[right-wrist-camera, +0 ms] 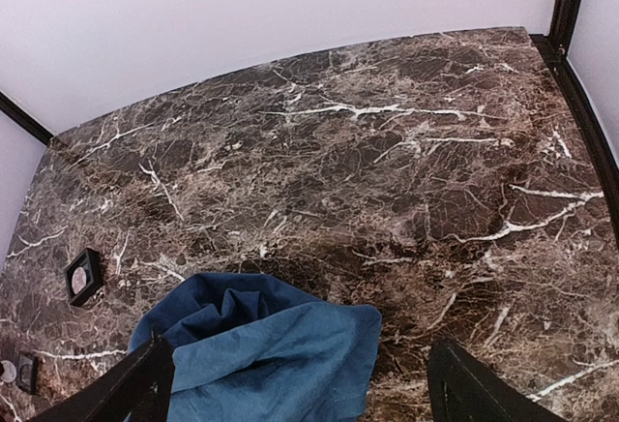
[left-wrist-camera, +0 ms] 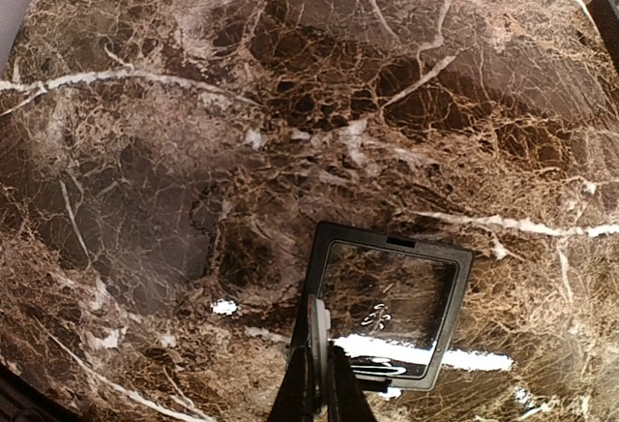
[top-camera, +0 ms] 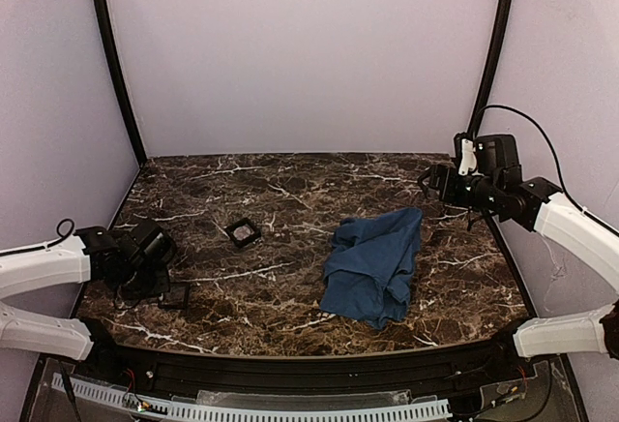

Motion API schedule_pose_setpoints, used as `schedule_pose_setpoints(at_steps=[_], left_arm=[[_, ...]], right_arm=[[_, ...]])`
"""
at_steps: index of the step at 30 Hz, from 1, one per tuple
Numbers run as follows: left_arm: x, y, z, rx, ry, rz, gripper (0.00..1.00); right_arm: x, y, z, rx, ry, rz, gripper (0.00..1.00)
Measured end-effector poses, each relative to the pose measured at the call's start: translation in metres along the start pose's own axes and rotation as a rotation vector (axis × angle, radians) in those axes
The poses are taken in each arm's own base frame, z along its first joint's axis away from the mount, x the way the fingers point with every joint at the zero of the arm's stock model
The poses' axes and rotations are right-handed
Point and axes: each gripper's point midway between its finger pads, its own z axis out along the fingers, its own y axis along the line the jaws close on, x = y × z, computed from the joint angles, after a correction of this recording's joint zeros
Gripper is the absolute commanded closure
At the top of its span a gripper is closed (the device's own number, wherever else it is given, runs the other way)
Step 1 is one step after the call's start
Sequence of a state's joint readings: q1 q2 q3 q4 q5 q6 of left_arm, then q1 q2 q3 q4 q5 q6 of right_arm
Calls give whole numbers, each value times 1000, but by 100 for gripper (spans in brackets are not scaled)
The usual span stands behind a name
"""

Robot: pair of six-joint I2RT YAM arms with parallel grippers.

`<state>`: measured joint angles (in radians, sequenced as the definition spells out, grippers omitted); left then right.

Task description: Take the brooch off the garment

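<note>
My left gripper (left-wrist-camera: 322,364) is shut on the brooch (left-wrist-camera: 321,323), a thin pale piece seen edge-on between the fingertips. It holds it over the near-left rim of a small black square tray (left-wrist-camera: 455,296). In the top view this gripper (top-camera: 164,282) sits at the table's left front beside that tray (top-camera: 175,295). The blue garment (top-camera: 372,262) lies crumpled right of centre. My right gripper (right-wrist-camera: 305,393) is open wide and empty, raised above the garment's (right-wrist-camera: 261,345) far edge; in the top view it (top-camera: 440,185) is at the back right.
A second black square tray (top-camera: 243,233) holding something pale grey lies left of the garment; it also shows in the right wrist view (right-wrist-camera: 82,275). The marble table is walled at the back and both sides, with a black rail along its front edge (top-camera: 290,364).
</note>
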<state>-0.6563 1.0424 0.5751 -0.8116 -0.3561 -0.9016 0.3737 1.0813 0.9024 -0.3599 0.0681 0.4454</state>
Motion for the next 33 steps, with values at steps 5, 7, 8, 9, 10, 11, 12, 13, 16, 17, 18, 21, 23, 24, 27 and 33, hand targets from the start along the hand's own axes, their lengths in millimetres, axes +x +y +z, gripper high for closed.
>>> schedule_pose_setpoints(at_steps=[5, 7, 8, 9, 10, 11, 12, 13, 16, 17, 18, 21, 23, 24, 27, 33], left_arm=[[0, 0, 1, -2, 1, 2, 99], [1, 0, 2, -4, 4, 6, 99], [1, -1, 2, -5, 6, 8, 99], [1, -1, 3, -6, 8, 11, 99], [2, -1, 3, -6, 10, 13, 99], [1, -2, 4, -5, 11, 16, 99], [2, -3, 4, -5, 12, 18, 99], [2, -3, 5, -4, 13, 20, 99], [2, -4, 6, -2, 15, 28, 93], [2, -4, 6, -2, 17, 33, 91], [2, -5, 6, -1, 18, 37, 88], [3, -8, 7, 16, 25, 42, 82], [3, -12, 7, 31, 27, 42, 78], [3, -13, 7, 37, 28, 45, 75], [2, -18, 7, 61, 29, 48, 70], [1, -29, 5, 117, 30, 61, 32]], right_arm=[[3, -1, 1, -4, 8, 7, 9], [3, -1, 1, -6, 9, 9, 9], [3, -1, 1, -8, 10, 9, 9], [3, -1, 1, -9, 10, 9, 9], [3, -1, 1, -10, 11, 9, 10], [3, 0, 1, -12, 12, 10, 10], [3, 0, 1, -12, 12, 11, 10], [3, 0, 1, -13, 12, 12, 9], [3, 0, 1, -13, 12, 13, 10], [3, 0, 1, -14, 12, 13, 10], [3, 0, 1, -14, 13, 13, 9], [3, 0, 1, -14, 13, 13, 10], [3, 0, 1, -13, 13, 15, 9], [3, 0, 1, -13, 13, 16, 9], [3, 0, 1, -13, 13, 17, 9], [3, 0, 1, -13, 13, 19, 9]])
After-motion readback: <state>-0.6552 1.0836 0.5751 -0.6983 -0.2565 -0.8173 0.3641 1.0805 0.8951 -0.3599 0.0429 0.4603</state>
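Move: The open square tray, where the brooch is to go, has its middle about 3 cm to the right and 2 cm ahead of the left hand, roughly 3 cm below it; the brooch is already pinched edge-on in the fingers. The other tray, holding a round piece, stands some 18 cm ahead and 20 cm to the right. From the idle right hand the open tray lies about 57 cm left, 14 cm back and 20 cm below. The brooch, still pinched on edge over the open tray's left part, is eased down by barely 1 cm and then let go as the left fingers open to about half. While opening, the hand slides some 3 cm to the right over the tray with a slight forward drift, turning about 5 degrees clockwise. ##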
